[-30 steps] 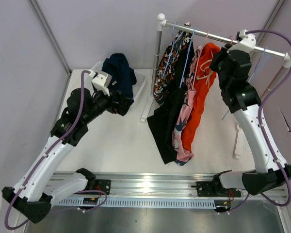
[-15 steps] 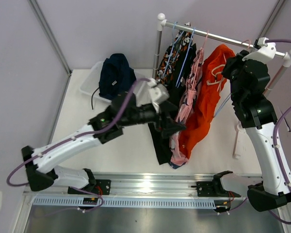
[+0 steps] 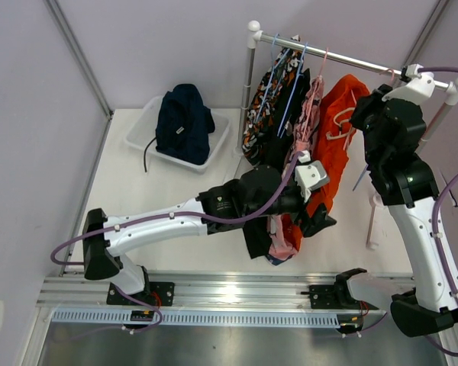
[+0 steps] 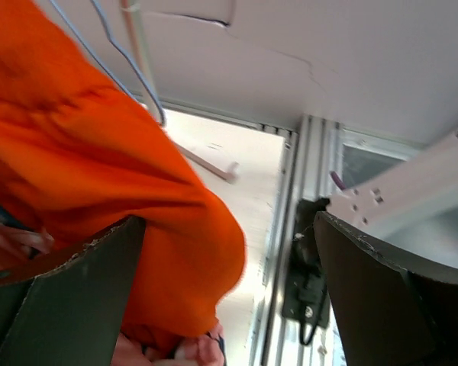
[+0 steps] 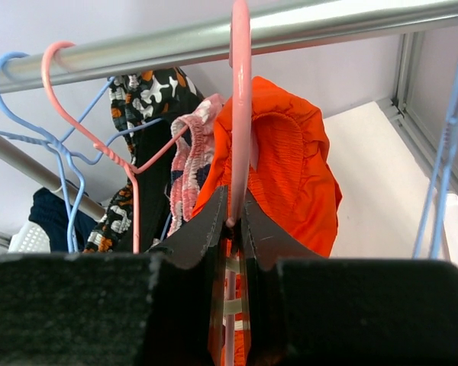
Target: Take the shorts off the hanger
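Note:
Bright orange-red shorts (image 3: 340,130) hang on a pink hanger (image 5: 240,99) from the metal rail (image 3: 343,57). My right gripper (image 5: 234,217) is shut on that hanger's neck just below the rail. My left gripper (image 4: 229,221) is open and low beside the rack. The lower part of the orange-red shorts (image 4: 99,152) lies between its fingers, against the left one. Blotch-patterned shorts (image 3: 263,107), black shorts (image 3: 256,198) and pink shorts (image 3: 309,114) hang further left on the rail. Navy shorts (image 3: 185,114) lie in a white bin (image 3: 141,133).
Blue wire hangers (image 5: 65,152) crowd the rail left of the pink one, and another blue hanger (image 5: 443,152) hangs at its right. The rack's white post (image 3: 248,91) stands mid-table. An aluminium track (image 3: 229,293) runs along the near edge.
My left arm has swung from the bin across the table to the hanging orange-red shorts. My right gripper has shifted right along the rail with the hanger, carrying the shorts with it.

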Action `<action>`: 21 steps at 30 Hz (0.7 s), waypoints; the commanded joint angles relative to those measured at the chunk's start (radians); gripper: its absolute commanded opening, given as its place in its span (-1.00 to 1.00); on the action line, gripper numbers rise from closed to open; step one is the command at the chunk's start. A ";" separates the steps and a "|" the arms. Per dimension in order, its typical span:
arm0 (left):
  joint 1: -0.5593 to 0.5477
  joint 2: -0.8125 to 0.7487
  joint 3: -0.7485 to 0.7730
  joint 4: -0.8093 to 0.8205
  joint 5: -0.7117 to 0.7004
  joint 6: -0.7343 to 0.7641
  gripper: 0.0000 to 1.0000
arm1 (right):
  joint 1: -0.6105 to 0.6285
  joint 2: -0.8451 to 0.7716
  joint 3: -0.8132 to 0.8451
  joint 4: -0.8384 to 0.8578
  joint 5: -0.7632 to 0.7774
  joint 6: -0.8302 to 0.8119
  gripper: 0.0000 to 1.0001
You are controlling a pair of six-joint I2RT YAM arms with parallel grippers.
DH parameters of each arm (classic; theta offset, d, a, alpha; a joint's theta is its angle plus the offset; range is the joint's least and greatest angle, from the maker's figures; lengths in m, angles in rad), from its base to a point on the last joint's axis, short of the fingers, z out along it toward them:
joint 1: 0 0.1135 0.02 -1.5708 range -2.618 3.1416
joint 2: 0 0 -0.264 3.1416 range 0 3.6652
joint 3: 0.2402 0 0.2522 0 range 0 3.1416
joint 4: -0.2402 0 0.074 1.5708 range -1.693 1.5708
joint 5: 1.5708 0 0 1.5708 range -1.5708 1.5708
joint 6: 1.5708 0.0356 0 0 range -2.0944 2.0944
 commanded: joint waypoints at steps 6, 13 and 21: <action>-0.007 0.032 0.041 0.044 -0.196 0.070 0.99 | 0.002 -0.059 0.013 0.046 0.000 0.016 -1.00; -0.007 0.024 -0.065 0.077 -0.179 0.058 0.91 | 0.001 -0.057 0.036 0.038 0.024 0.008 -1.00; -0.007 0.043 -0.076 0.090 -0.219 0.049 -1.00 | -0.016 -0.064 0.040 0.023 0.026 0.021 -1.00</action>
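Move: The orange shorts' hanging lower part is close to the open left fingers: about 4 cm ahead, roughly in line sideways, and some 5 cm below. The pink patterned garment hangs some 6 cm ahead and 6 cm to the left of that hand, with the black trousers about 10 cm ahead and 12 cm left, both a little lower. From the right hand the shorts' lower part lies about 15 cm back, 7 cm left and 18 cm down. The orange shorts' loose lower part is pinched by the left hand, which first eases forward about 3 cm towards the cloth, turning some 10 degrees counter-clockwise, then sinks about 5 cm and shuts its wide-open fingers on a fold. The right hand keeps its hold on the pink hanger, drawing back only about a centimetre. ##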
